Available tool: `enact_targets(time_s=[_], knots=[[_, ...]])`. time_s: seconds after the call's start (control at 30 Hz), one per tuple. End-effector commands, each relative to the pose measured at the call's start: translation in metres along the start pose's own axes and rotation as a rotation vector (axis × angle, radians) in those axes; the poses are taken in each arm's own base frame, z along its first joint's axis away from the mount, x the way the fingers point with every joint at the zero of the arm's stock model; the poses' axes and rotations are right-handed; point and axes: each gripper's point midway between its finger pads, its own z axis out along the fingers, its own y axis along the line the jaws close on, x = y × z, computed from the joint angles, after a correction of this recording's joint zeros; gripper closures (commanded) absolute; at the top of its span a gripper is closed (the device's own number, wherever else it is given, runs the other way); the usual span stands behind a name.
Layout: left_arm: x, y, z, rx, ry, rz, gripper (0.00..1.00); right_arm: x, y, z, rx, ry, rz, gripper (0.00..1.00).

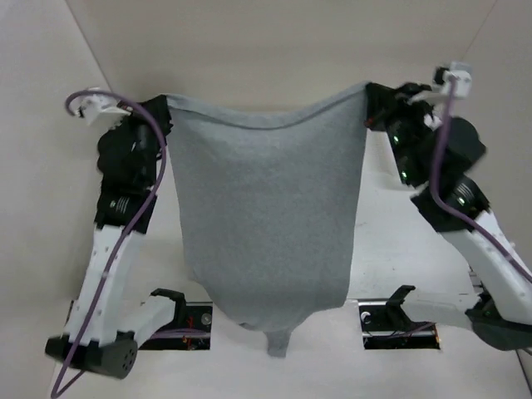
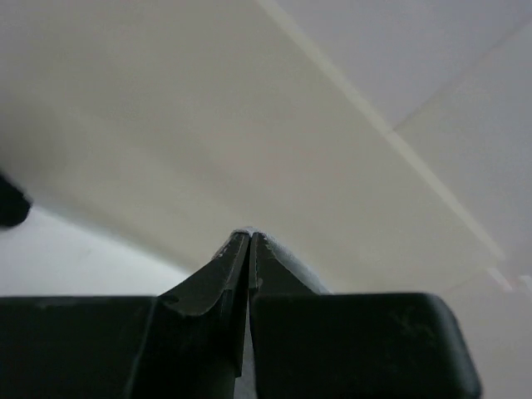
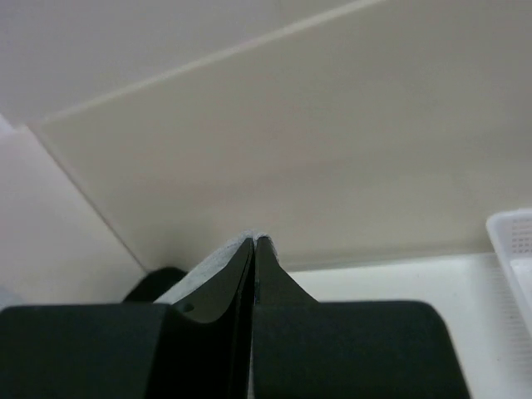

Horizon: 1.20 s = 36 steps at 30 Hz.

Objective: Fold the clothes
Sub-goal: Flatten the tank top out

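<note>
The clothes (image 1: 266, 216), one plain grey garment, hang spread in the air between both arms in the top view. My left gripper (image 1: 165, 112) is shut on the garment's upper left corner and my right gripper (image 1: 368, 98) on its upper right corner. The top edge sags slightly between them, and the lower part narrows to a point near the arm bases. In the left wrist view my left gripper (image 2: 250, 234) pinches a sliver of the grey cloth (image 2: 287, 258). In the right wrist view my right gripper (image 3: 253, 239) pinches the grey cloth edge (image 3: 208, 270).
The white table (image 1: 399, 249) lies below the hanging garment, with pale walls behind. A white perforated tray (image 3: 514, 249) shows at the right edge of the right wrist view. A dark shape (image 3: 154, 283) sits low on the left there. The arm bases (image 1: 399, 320) stand at the near edge.
</note>
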Motion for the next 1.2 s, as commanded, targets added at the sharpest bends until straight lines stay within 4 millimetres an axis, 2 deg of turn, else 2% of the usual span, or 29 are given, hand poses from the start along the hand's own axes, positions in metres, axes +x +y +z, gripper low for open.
enact_targets(time_s=[0.0, 0.03, 0.07, 0.1, 0.13, 0.17, 0.23, 0.27, 0.37, 0.5, 0.6, 0.7, 0.8, 0.9, 0.97, 1.0, 1.03, 1.07, 1.17], knots=[[0.032, 0.044, 0.052, -0.091, 0.044, -0.019, 0.99, 0.051, -0.016, 0.069, -0.055, 0.111, 0.103, 1.0], [0.041, 0.048, 0.07, -0.096, 0.066, -0.033, 0.99, 0.06, -0.023, 0.086, -0.047, 0.128, 0.119, 1.0], [0.043, 0.05, 0.079, -0.1, 0.072, -0.036, 0.99, 0.066, -0.028, 0.099, -0.039, 0.139, 0.124, 1.0], [0.047, 0.05, 0.097, -0.097, 0.08, -0.043, 0.99, 0.068, -0.038, 0.12, -0.018, 0.142, 0.126, 1.0], [0.048, 0.047, 0.105, -0.091, 0.087, -0.045, 0.99, 0.067, -0.039, 0.13, -0.016, 0.141, 0.129, 1.0], [0.047, 0.042, 0.118, -0.078, 0.091, -0.048, 0.99, 0.061, -0.043, 0.142, -0.01, 0.134, 0.126, 1.0], [0.032, 0.026, 0.14, -0.04, 0.069, -0.051, 0.99, 0.047, -0.044, 0.158, -0.013, 0.122, 0.134, 1.0], [0.027, 0.022, 0.144, -0.032, 0.062, -0.05, 0.99, 0.039, -0.043, 0.163, -0.016, 0.115, 0.139, 1.0], [0.003, 0.008, 0.152, 0.0, 0.032, -0.044, 0.99, 0.013, -0.039, 0.171, -0.024, 0.081, 0.143, 1.0], [-0.024, 0.0, 0.155, 0.032, -0.005, -0.043, 0.99, -0.019, -0.033, 0.165, -0.038, 0.031, 0.165, 1.0], [-0.04, -0.008, 0.151, 0.056, -0.019, -0.051, 0.99, -0.04, -0.026, 0.151, -0.058, 0.002, 0.171, 1.0], [-0.048, -0.016, 0.132, 0.08, -0.032, -0.04, 0.99, -0.044, -0.03, 0.133, -0.045, 0.012, 0.158, 1.0], [-0.036, -0.008, 0.113, 0.081, -0.026, -0.033, 0.99, -0.021, -0.041, 0.111, -0.02, 0.052, 0.141, 1.0], [-0.006, 0.012, 0.086, 0.07, 0.017, -0.04, 0.98, 0.019, -0.063, 0.076, 0.017, 0.086, 0.13, 1.0], [0.016, 0.028, 0.056, 0.054, 0.053, -0.037, 0.98, 0.055, -0.073, 0.042, 0.025, 0.132, 0.141, 1.0], [0.027, 0.037, 0.04, 0.045, 0.067, -0.037, 0.98, 0.08, -0.079, 0.022, 0.026, 0.165, 0.148, 1.0], [0.041, 0.052, 0.018, 0.026, 0.079, -0.039, 0.98, 0.1, -0.082, 0.006, 0.023, 0.193, 0.158, 1.0], [0.053, 0.065, 0.0, 0.009, 0.089, -0.038, 0.98, 0.128, -0.089, -0.017, 0.033, 0.233, 0.182, 1.0], [0.093, 0.109, -0.058, -0.045, 0.166, -0.031, 0.98, 0.185, -0.099, -0.067, 0.038, 0.319, 0.241, 1.0]])
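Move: Both shut grippers still pinch the tank top by its hem corners; from the left hand its body's middle trails roughly 15 cm back, 21 cm to the right and 22 cm lower. The middle of the table's far edge is about 28 cm ahead, 21 cm right and 50 cm below the left hand, with the black cloth 23 cm ahead, 19 cm left and 48 cm below that hand. From the right hand the same edge is some 32 cm ahead, 21 cm left and 55 cm down, the white basket 25 cm ahead, 27 cm right and 50 cm down. Both hands, keeping their pinch on the hem corners, fling the tank top out over the table: they shoot forward about 20 cm while dipping some 10 cm, the fingers tipping down nearly 20 degrees, then whip upward and start back, the fingers levelling out. From that peak they draw on back towards the bases and sink fast to bring the cloth down, the right hand dropping farther than the left and tipping down again by about 20 degrees, with the left tipping less. ##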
